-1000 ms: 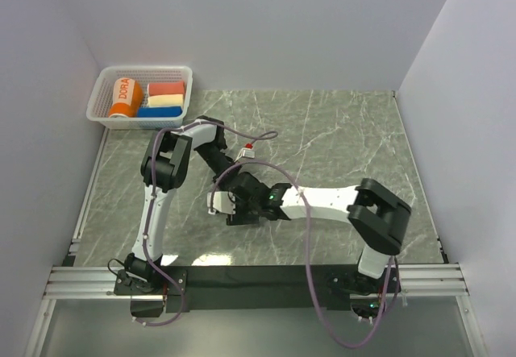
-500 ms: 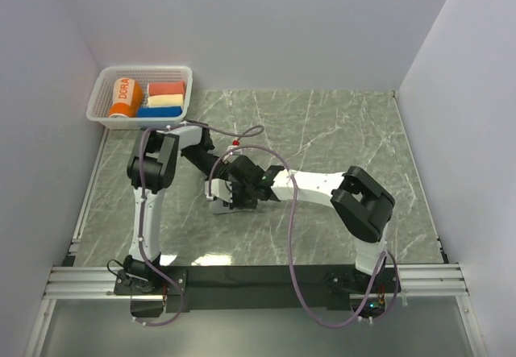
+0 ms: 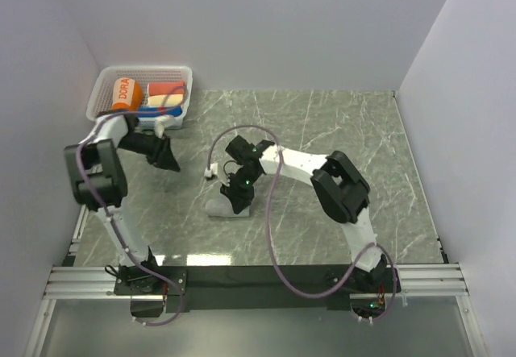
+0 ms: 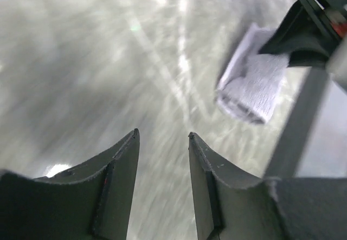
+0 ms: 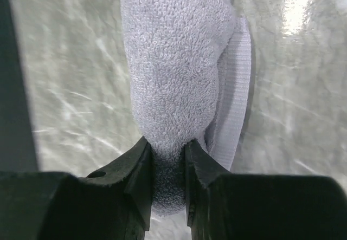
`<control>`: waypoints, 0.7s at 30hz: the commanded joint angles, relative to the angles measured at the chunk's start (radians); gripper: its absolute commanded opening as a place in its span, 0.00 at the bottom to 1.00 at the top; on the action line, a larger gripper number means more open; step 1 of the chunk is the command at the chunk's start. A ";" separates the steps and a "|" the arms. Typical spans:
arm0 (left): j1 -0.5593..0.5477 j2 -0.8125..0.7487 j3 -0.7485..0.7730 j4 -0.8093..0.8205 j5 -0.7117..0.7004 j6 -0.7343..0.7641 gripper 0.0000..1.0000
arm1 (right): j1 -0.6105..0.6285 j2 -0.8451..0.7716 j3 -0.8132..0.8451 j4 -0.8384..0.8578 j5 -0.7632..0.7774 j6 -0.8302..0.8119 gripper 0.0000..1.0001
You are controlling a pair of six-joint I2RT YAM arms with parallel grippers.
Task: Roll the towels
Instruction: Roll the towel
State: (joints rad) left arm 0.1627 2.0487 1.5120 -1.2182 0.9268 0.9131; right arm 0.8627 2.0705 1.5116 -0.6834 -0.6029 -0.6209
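The grey towel (image 3: 222, 207) lies rolled into a short bundle on the marble table, left of centre. My right gripper (image 3: 240, 193) comes down on it from the far side. In the right wrist view that gripper (image 5: 168, 153) is shut on the near end of the grey roll (image 5: 176, 72), and the terry cloth bulges out past the fingertips. My left gripper (image 3: 167, 157) hangs to the left, apart from the roll. It is open (image 4: 162, 136) with only table between its fingers, and the grey towel (image 4: 252, 85) shows at upper right. The orange towel (image 3: 125, 96) lies rolled in the basket.
A white mesh basket (image 3: 145, 70) stands at the far left corner, holding small red (image 3: 165, 89), cream and blue (image 3: 158, 113) rolls beside the orange one. White walls close in the table on three sides. Purple cables loop over both arms.
My left gripper has opened, left the grey towel and swung away left toward the basket. My right gripper has closed on the roll and moved slightly down.
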 commanded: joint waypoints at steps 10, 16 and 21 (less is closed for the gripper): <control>-0.060 -0.920 -0.597 0.466 -0.222 0.116 0.72 | -0.136 0.445 0.292 -0.439 -0.311 0.082 0.00; -0.440 -1.128 -0.867 0.731 -0.408 0.081 0.79 | -0.148 0.565 0.384 -0.511 -0.368 0.116 0.00; -0.636 -1.087 -0.944 0.825 -0.459 0.118 0.84 | -0.175 0.611 0.401 -0.525 -0.408 0.141 0.00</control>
State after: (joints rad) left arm -0.4049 0.9432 0.5846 -0.5438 0.5331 0.9905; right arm 0.6907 2.5763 1.9324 -1.2373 -1.2453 -0.4572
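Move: The rolled grey towel lies with its middle about 17 cm to the left hand's right, 12 cm back and some 6 cm below. The right hand already grips the towel's right end; the towel's middle is about 4 cm left of that hand, level with it front to back and about 1 cm lower. Out past the left hand are the blue towel, some 16 cm ahead and 3 cm left, and the white basket's middle, about 21 cm ahead and 9 cm left. The grey towel, still pinched in the right hand, gets rolled forward some 60 degrees about the line of that hand's fingers, nearly in place, with a couple of centimetres' drift back. The left hand swings up, then back and right, and down in an arc towards the towel's free left end, ending some 13 cm farther back; it rolls roughly 60 degrees about its own fingers, which open wide. ##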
